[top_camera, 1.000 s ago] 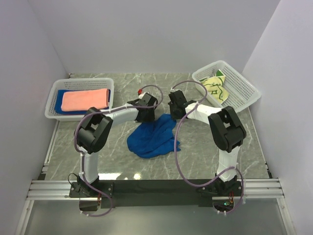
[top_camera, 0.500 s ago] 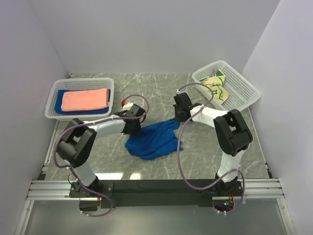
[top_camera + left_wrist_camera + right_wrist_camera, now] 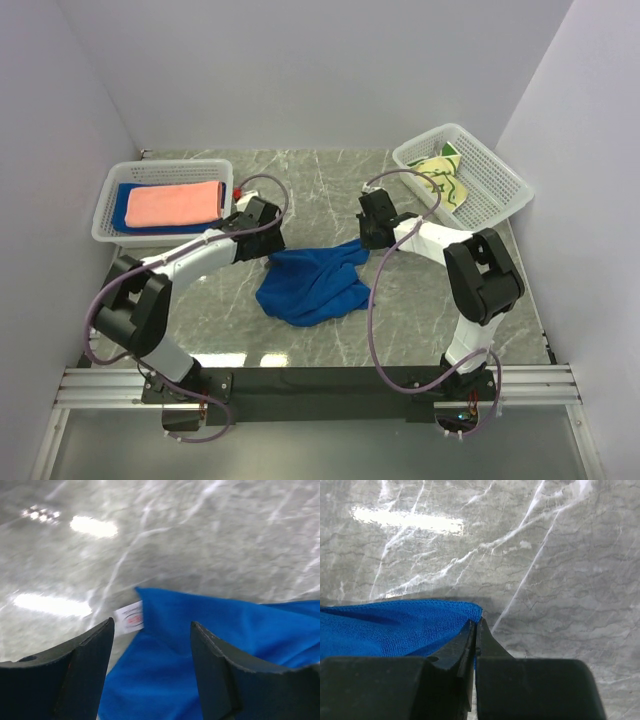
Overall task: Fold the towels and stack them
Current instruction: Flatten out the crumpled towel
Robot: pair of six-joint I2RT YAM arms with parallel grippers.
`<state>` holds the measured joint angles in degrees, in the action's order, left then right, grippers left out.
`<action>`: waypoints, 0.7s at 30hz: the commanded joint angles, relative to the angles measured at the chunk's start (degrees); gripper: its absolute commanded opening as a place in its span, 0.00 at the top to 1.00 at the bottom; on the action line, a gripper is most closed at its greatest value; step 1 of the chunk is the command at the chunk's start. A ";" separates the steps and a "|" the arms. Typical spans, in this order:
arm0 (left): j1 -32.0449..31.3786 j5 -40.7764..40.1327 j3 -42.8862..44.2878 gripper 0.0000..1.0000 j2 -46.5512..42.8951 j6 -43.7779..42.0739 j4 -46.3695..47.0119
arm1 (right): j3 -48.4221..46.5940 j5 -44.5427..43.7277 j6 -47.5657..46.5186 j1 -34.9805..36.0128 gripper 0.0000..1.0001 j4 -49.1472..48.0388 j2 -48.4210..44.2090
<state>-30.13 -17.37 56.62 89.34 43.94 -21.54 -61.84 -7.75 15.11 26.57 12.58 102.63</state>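
Observation:
A royal blue towel lies crumpled on the marble table between the two arms. My right gripper is shut on its far right corner; in the right wrist view the jaws pinch the hem of the blue towel. My left gripper hangs open over the towel's far left corner. The left wrist view has the fingers straddling blue cloth beside a white label. A salmon-pink towel lies folded on a blue one in the left basket. A pale yellow towel sits in the right basket.
A white lattice basket stands at the far left and another at the far right, tilted. Grey walls close in the table on three sides. Purple cables loop above both arms.
My left arm swung left and its gripper now sits at the towel's left corner. My right gripper closed on the right corner. The towel's far edge is drawn out straighter.

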 commanded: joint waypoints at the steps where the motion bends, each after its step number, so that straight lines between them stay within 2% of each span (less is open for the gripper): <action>1: -0.19 3.21 3.23 0.33 2.93 -1.32 1.33 | -0.12 0.10 -1.67 -0.38 1.00 -1.77 -3.58; 8: 1.04 2.16 5.25 0.37 7.86 3.24 0.09 | 0.41 1.51 -2.02 -0.29 1.00 -2.21 -3.31; 21: 2.97 4.35 5.52 0.59 12.79 7.47 3.00 | 0.67 1.60 -2.20 0.24 1.00 -1.86 -3.49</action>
<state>-27.53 -14.22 60.40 100.97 49.71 -19.84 -61.54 -5.98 13.54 26.59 12.40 101.95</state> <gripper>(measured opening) 0.431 0.012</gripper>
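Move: The left hand hovers open near the blue towel's far-left corner: the edge beside its white tag lies about 6 cm below it and 2 cm farther out, with the tag about 1 cm to its left. The crumpled body lies some 6 cm back and 10 cm right; the far-right corner, already pinched by the right hand, roughly 20 cm right and 4 cm ahead. From the right hand, that far-left corner is about 20 cm left and 3 cm back. Downward for about 5 cm, with some 2 cm forward, the left hand sinks onto the blue towel's far-left corner, tipping slightly steeper and turning a little counter-clockwise. On the way its fingers narrow from about two-thirds to under half open, straddling the edge just right of the tag without shutting. The right hand stays put and keeps its pinch on the far-right corner. ##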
